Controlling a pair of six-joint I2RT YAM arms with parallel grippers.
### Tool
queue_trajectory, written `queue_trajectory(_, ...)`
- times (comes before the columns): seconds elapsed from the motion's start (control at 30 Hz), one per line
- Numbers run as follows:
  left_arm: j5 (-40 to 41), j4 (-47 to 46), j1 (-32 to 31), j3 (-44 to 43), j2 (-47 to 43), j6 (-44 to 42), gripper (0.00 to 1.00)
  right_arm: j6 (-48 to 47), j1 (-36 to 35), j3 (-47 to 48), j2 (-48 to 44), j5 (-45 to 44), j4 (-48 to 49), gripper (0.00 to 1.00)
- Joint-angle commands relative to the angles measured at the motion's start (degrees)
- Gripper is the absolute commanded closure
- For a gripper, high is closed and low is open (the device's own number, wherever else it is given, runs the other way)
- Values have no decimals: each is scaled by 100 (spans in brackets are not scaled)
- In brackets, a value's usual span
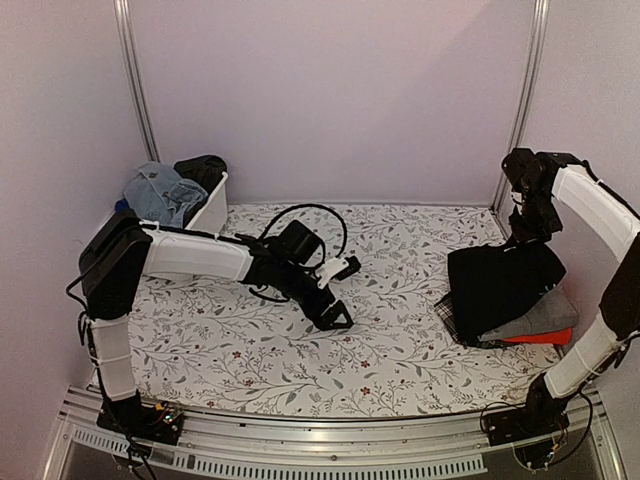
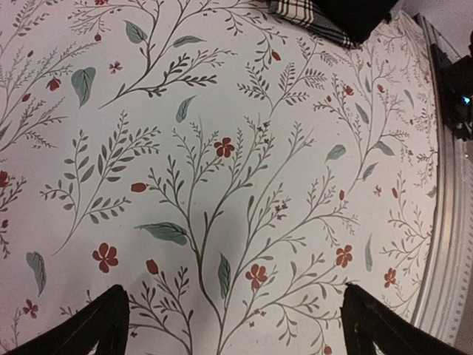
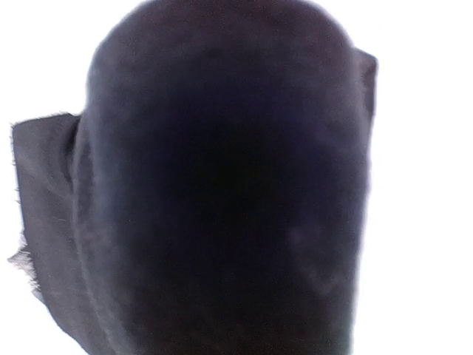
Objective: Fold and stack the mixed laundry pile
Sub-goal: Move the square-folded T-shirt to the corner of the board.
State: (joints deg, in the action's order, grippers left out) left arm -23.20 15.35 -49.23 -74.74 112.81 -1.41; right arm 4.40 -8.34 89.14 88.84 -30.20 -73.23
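A folded stack lies at the table's right: a black garment on top, grey cloth, red cloth and plaid cloth under it. My right gripper hangs at the black garment's back edge and is shut on it. In the right wrist view the black garment fills the frame and hides the fingers. My left gripper hovers open over the bare tablecloth mid-table, its gripper holding nothing. The plaid cloth shows at the top of the left wrist view.
A white tub stands at the back left, holding blue denim and dark cloth. The metal front rail runs along the table's near edge. Walls close in the back and both sides.
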Motion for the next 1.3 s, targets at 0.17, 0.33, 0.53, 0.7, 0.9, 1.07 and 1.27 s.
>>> queue_trajectory(0.17, -467, -21, 275, -216, 281, 128, 0, -1010, 639, -1341, -524, -635, 1271, 98)
queue_trajectory(0.33, -595, -33, 338, -221, 322, 132, 0, -1518, 882, -1583, -478, -660, 2123, 98)
queue_trajectory(0.53, -524, -2, 421, -148, 249, 129, 0, -2056, 1335, -1674, -251, -345, 2563, 98)
queue_trajectory(0.7, -479, 30, 498, -146, 239, 127, 0, -2307, 1458, -1767, -112, -7, 2822, 96)
queue_trajectory(0.9, -458, 52, 552, -148, 218, 124, 0, -2318, 1453, -1587, 37, -49, 2792, 38)
queue_trajectory(1.07, -345, 16, 662, -154, 84, 302, 0, -2304, 1453, -1087, -37, -118, 2772, 22)
queue_trajectory(1.27, -355, -261, 1097, -163, -346, 794, 0, -2103, 1449, -218, 26, 197, 2521, 14)
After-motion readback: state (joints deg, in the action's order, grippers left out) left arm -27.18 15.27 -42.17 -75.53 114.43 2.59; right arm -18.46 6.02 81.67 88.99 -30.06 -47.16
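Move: The right hand holds the black T-shirt above the laundry stack. The grey shirt on the stack has its middle about 4 cm back and some 18 cm below, with hardly any sideways offset. From this hand, the plaid cloth sticks out about 12 cm to the left, 3 cm back, and the red cloth's near corner lies roughly 7 cm back and 7 cm right. The idle left hand has the grey shirt about 41 cm to its right, 3 cm ahead. Rightward and down, the right hand carries the hanging T-shirt over the stack, first drawing back a little, then easing forward, to end its descent about 8 cm right and 6 cm lower. There its fingers open wide and let go, and it rises some 6 cm again, moving forward clear of the cloth. The empty left hand, still wide open, drifts forward and left about 5 cm over bare board. ##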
